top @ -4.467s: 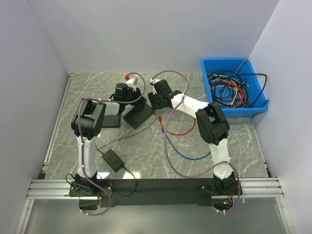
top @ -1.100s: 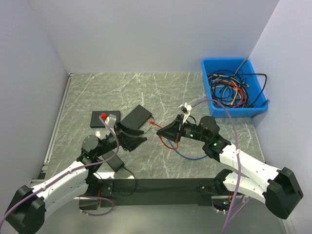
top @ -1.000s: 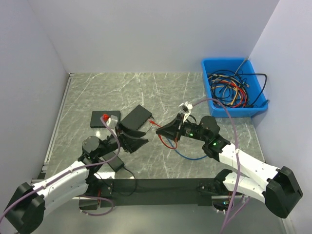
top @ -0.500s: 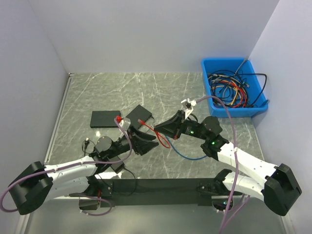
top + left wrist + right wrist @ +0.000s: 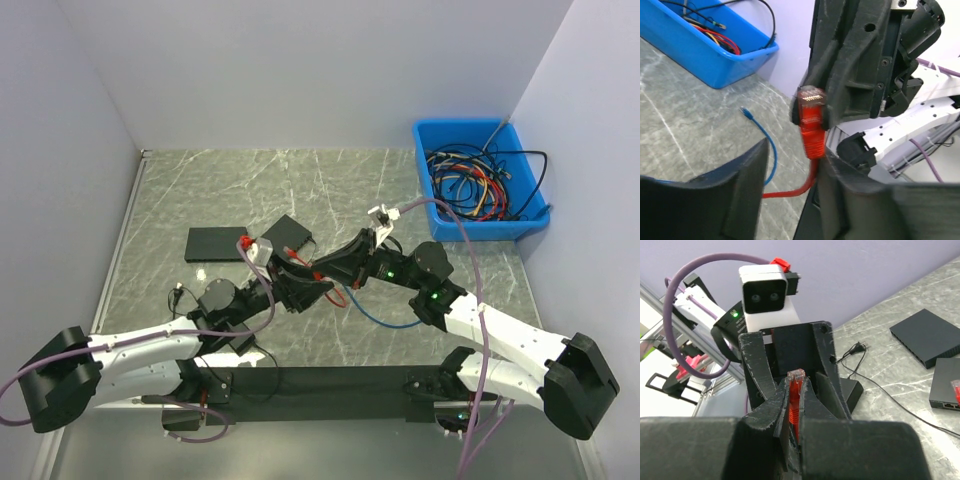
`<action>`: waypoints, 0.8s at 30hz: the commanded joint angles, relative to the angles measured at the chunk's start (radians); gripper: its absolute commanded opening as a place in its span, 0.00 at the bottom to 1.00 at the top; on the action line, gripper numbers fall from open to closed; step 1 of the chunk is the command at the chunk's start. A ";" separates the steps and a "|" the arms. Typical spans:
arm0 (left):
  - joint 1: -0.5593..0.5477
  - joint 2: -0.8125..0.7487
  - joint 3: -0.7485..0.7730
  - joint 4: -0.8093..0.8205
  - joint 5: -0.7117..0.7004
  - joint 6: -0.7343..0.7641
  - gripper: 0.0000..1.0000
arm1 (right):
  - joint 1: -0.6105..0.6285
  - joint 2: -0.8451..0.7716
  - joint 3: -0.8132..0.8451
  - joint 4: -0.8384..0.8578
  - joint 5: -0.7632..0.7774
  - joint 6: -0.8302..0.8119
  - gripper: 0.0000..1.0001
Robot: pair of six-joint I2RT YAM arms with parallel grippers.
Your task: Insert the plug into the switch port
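My right gripper (image 5: 798, 390) is shut on a red plug (image 5: 796, 375) with a clear tip and holds it above the table, tip toward the left arm. In the top view this gripper (image 5: 320, 267) meets my left gripper (image 5: 312, 290) in front of the black switch (image 5: 284, 236). My left gripper (image 5: 792, 155) is open, with its two fingers on either side of the red plug (image 5: 811, 117) and its cable. The red cable (image 5: 338, 296) trails on the table. The switch (image 5: 946, 385) has another red plug (image 5: 955, 388) in a port.
A second flat black box (image 5: 212, 243) lies left of the switch. A black power adapter (image 5: 236, 338) with its thin wire lies near the left arm. A blue cable (image 5: 385, 316) loops on the table. A blue bin (image 5: 478, 182) of cables stands at the back right.
My left arm has moved right, up to the right gripper, and its open fingers now straddle the held plug. My right gripper has moved a little left with the plug.
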 commanded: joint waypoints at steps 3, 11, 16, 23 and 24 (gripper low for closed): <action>-0.014 -0.040 0.034 -0.024 -0.082 0.053 0.37 | 0.013 -0.011 0.009 0.041 0.033 -0.013 0.00; -0.027 -0.062 0.031 -0.041 -0.098 0.071 0.01 | 0.014 -0.041 0.005 0.005 0.054 -0.016 0.27; -0.028 -0.100 0.025 -0.065 -0.098 0.077 0.01 | 0.014 -0.095 -0.003 -0.058 0.096 -0.054 0.85; -0.027 -0.157 0.019 -0.088 -0.078 0.074 0.01 | 0.013 -0.144 -0.026 -0.063 0.094 -0.062 0.82; -0.028 -0.160 0.017 -0.079 -0.068 0.074 0.01 | 0.011 -0.144 -0.028 -0.058 0.090 -0.062 0.79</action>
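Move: The red plug stands tip-up in my right fingertips, its middle hardly 1 cm above that grip. From my left hand, whose half-open fingers already reach around its lower end, the plug is about 2 cm up, 1 cm back and 1 cm to the right. The near switch lies roughly 22 cm ahead of my left hand, 9 cm to its left and 24 cm down; the black adapter is some 20 cm left, 3 cm back, equally low. I pass the plug across: my right hand eases it forward about 1 cm while my left fingers shut on the lower end of its boot. Then my right fingers open wide and let go, and that hand backs off up, rightward and slightly back while my left keeps its pinch and draws up and left, each going about 2 to 3 cm. ##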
